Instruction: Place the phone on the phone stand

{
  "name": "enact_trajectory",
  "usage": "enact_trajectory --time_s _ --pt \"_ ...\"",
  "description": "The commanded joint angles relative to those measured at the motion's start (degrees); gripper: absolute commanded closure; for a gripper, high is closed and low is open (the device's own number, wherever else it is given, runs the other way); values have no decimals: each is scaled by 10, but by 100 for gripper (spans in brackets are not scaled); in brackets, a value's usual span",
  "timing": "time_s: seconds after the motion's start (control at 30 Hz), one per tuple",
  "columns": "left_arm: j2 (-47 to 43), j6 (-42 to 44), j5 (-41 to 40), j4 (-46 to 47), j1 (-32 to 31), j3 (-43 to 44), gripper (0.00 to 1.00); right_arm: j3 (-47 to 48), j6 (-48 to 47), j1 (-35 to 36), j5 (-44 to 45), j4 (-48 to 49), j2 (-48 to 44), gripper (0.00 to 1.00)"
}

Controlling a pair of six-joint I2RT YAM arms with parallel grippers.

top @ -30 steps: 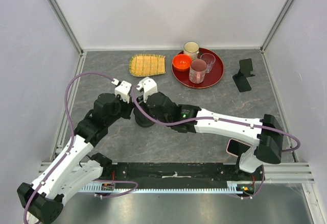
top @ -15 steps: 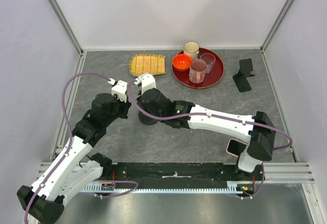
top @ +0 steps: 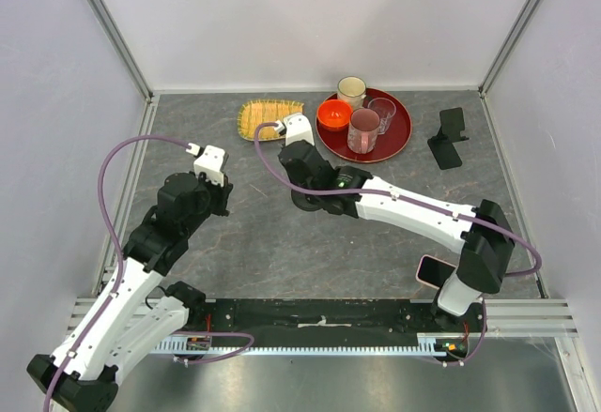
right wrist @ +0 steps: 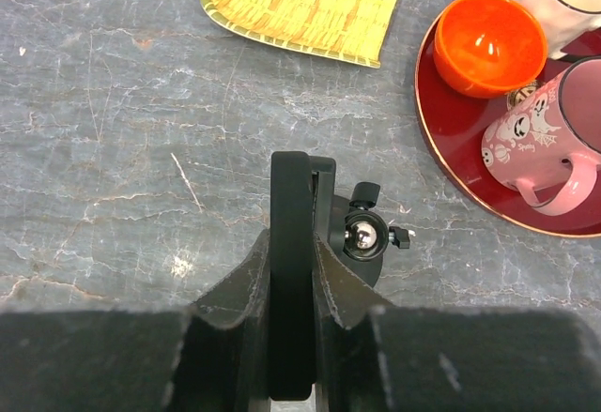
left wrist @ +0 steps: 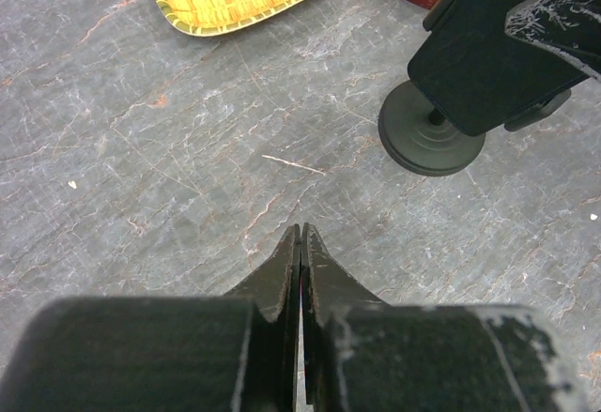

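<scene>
My right gripper is shut on the black holder head of the phone stand. My right gripper holds the head of the phone stand, whose ball joint and round base show just below. In the top view the right gripper hangs over the stand's disc base at mid table. In the left wrist view the stand's base rests on the table with its holder head above it. My left gripper is shut and empty, left of the stand.
A yellow woven mat lies at the back. A red tray holds an orange bowl and cups. A second black holder stands at the back right. A pink phone lies by the right arm's base.
My right gripper has moved right and toward the back with the stand. My left gripper has drawn away to the left.
</scene>
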Motion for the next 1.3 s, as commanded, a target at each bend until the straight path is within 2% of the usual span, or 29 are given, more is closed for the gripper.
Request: enact_trajectory --time_s 0.0,0.07,0.17,0.2,0.27,0.4,0.5,0.7,0.83,0.9,1.0,1.03,1.17,1.27 --pt "2 -15 -2 7 3 17 98 -37 -12 -15 -27 -59 -24 82" --pt "3 -16 2 7 3 18 98 -44 -12 -18 -33 -58 -36 80" --pt "6 -17 6 7 3 18 98 -53 -11 -24 -50 -58 -53 69" --pt "7 -17 7 7 3 18 98 -55 -12 -26 -57 -53 -60 63" --pt "8 -17 11 8 3 18 98 -67 -14 -31 -78 -47 -76 60" --pt "9 -19 20 10 3 17 98 -91 -32 -44 -122 -18 -104 43" --pt "13 -18 27 12 3 17 98 -115 -38 -63 -168 4 -124 41" --pt "21 -14 56 21 3 13 98 -142 -47 -90 -145 8 -142 39" --pt "46 -8 171 30 4 21 98 -152 -82 -94 -142 10 -153 37" --pt "68 -5 220 37 4 25 92 -155 -94 -98 -152 11 -158 36" --pt "94 -11 299 48 4 36 77 -164 -116 -105 -176 14 -171 35" --pt "100 -19 328 55 4 41 69 -171 -123 -109 -182 15 -175 35" --pt "137 -36 362 58 4 67 55 -180 -144 -123 -190 13 -197 32" --pt "173 -46 361 55 4 90 49 -192 -172 -131 -209 11 -211 29"
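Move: The right fingers already hold the upright phone holder on top of the stand; the stand's middle is about 7 cm below that hand and 3 cm to its right. From the shut left hand, the stand is some 18 cm to the right, 4 cm ahead and 8 cm lower. Well below the right hand, the red tray lies about 16 cm right and 15 cm ahead, and the yellow basket about 8 cm left and 17 cm ahead. Backing off to its right, the right hand opens its fingers wide and slips them from the holder, travelling about 9 cm while dipping and easing back some 2 cm each and swinging a little counter-clockwise. The left hand barely drifts at first, then sweeps roughly 9 cm right towards the stand, turning nearly 30 degrees clockwise, nose tipping down, its fingers parting to about half open. ##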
